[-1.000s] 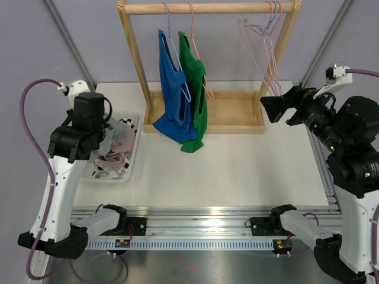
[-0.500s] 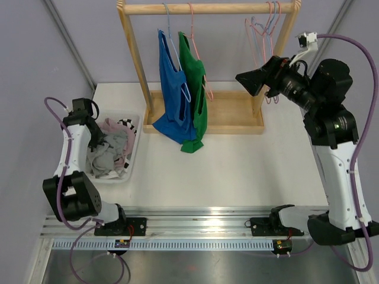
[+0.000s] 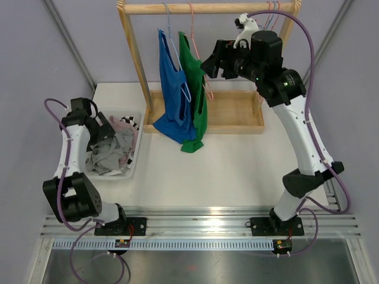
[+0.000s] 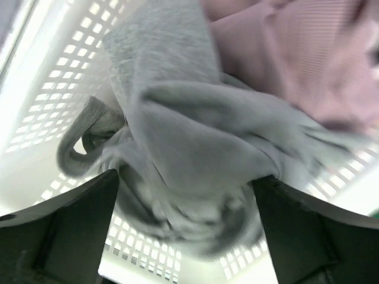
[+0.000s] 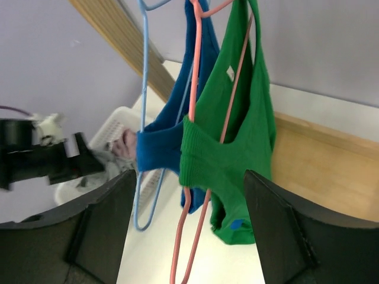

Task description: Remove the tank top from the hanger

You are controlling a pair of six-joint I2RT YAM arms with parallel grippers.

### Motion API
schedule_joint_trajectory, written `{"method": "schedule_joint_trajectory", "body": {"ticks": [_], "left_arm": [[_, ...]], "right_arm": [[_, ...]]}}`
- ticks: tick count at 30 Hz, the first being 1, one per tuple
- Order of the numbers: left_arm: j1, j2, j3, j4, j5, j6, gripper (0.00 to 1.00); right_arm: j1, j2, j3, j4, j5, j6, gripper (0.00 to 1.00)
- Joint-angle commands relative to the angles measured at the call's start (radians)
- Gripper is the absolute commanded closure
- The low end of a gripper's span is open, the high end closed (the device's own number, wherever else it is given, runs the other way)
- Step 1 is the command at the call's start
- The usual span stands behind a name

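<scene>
A green tank top (image 3: 197, 94) hangs on a pink hanger (image 3: 199, 56) from the wooden rail (image 3: 177, 8). To its left a blue tank top (image 3: 170, 89) hangs on a blue hanger (image 3: 170, 41). My right gripper (image 3: 209, 64) is open just right of the green top, level with its upper part and apart from it. In the right wrist view the green tank top (image 5: 237, 148) and its pink hanger (image 5: 192, 195) show between the spread fingers of the right gripper (image 5: 186, 177). My left gripper (image 3: 110, 125) is open low over the basket, with a grey garment (image 4: 189, 130) lying loose between its fingers.
A white perforated basket (image 3: 132, 165) at the left holds grey and pink clothes (image 3: 123, 135). The rack's wooden base tray (image 3: 237, 112) lies behind the tops, with upright posts (image 3: 135, 59) at both ends. Empty hangers (image 3: 271, 10) hang at the rail's right end behind my right arm.
My left gripper has opened and let the grey garment fall into the basket. My right arm has swung left from the empty hangers to the green tank top, its jaws slightly narrower.
</scene>
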Motion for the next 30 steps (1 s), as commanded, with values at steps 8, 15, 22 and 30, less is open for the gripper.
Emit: {"method": "schedule_joint_trajectory", "body": {"ticks": [8, 15, 22, 30], "left_arm": [[-0.105, -0.41, 0.134, -0.049, 0.066, 0.056, 0.01], [-0.228, -0.513, 0.102, -0.09, 0.061, 0.093, 0.01], [-0.286, -0.516, 0.032, -0.08, 0.052, 0.107, 0.01], [-0.393, -0.49, 0.0, -0.063, 0.012, 0.108, 0.01]], "right_arm": [[0.074, 0.279, 0.423, -0.159, 0.288, -0.207, 0.27], [0.074, 0.35, 0.464, -0.047, 0.229, -0.241, 0.49], [0.074, 0.39, 0.48, 0.053, 0.19, -0.252, 0.55], [0.079, 0.439, 0.511, 0.132, 0.189, -0.261, 0.67]]}}
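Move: The green tank top hangs with its middle some 11 cm ahead of the right hand, 6 cm left and 10 cm below. The blue tank top is about 7 cm left of it, at a similar height; the empty hangers stand roughly 12 cm ahead and 16 cm to the right of the right hand. From the left hand the green top is about 18 cm ahead, 33 cm right and 15 cm up. Right fingers, closing about halfway, reach 10 cm forward-left towards the green top's hanger; left hand rises 12 cm, moving right. ##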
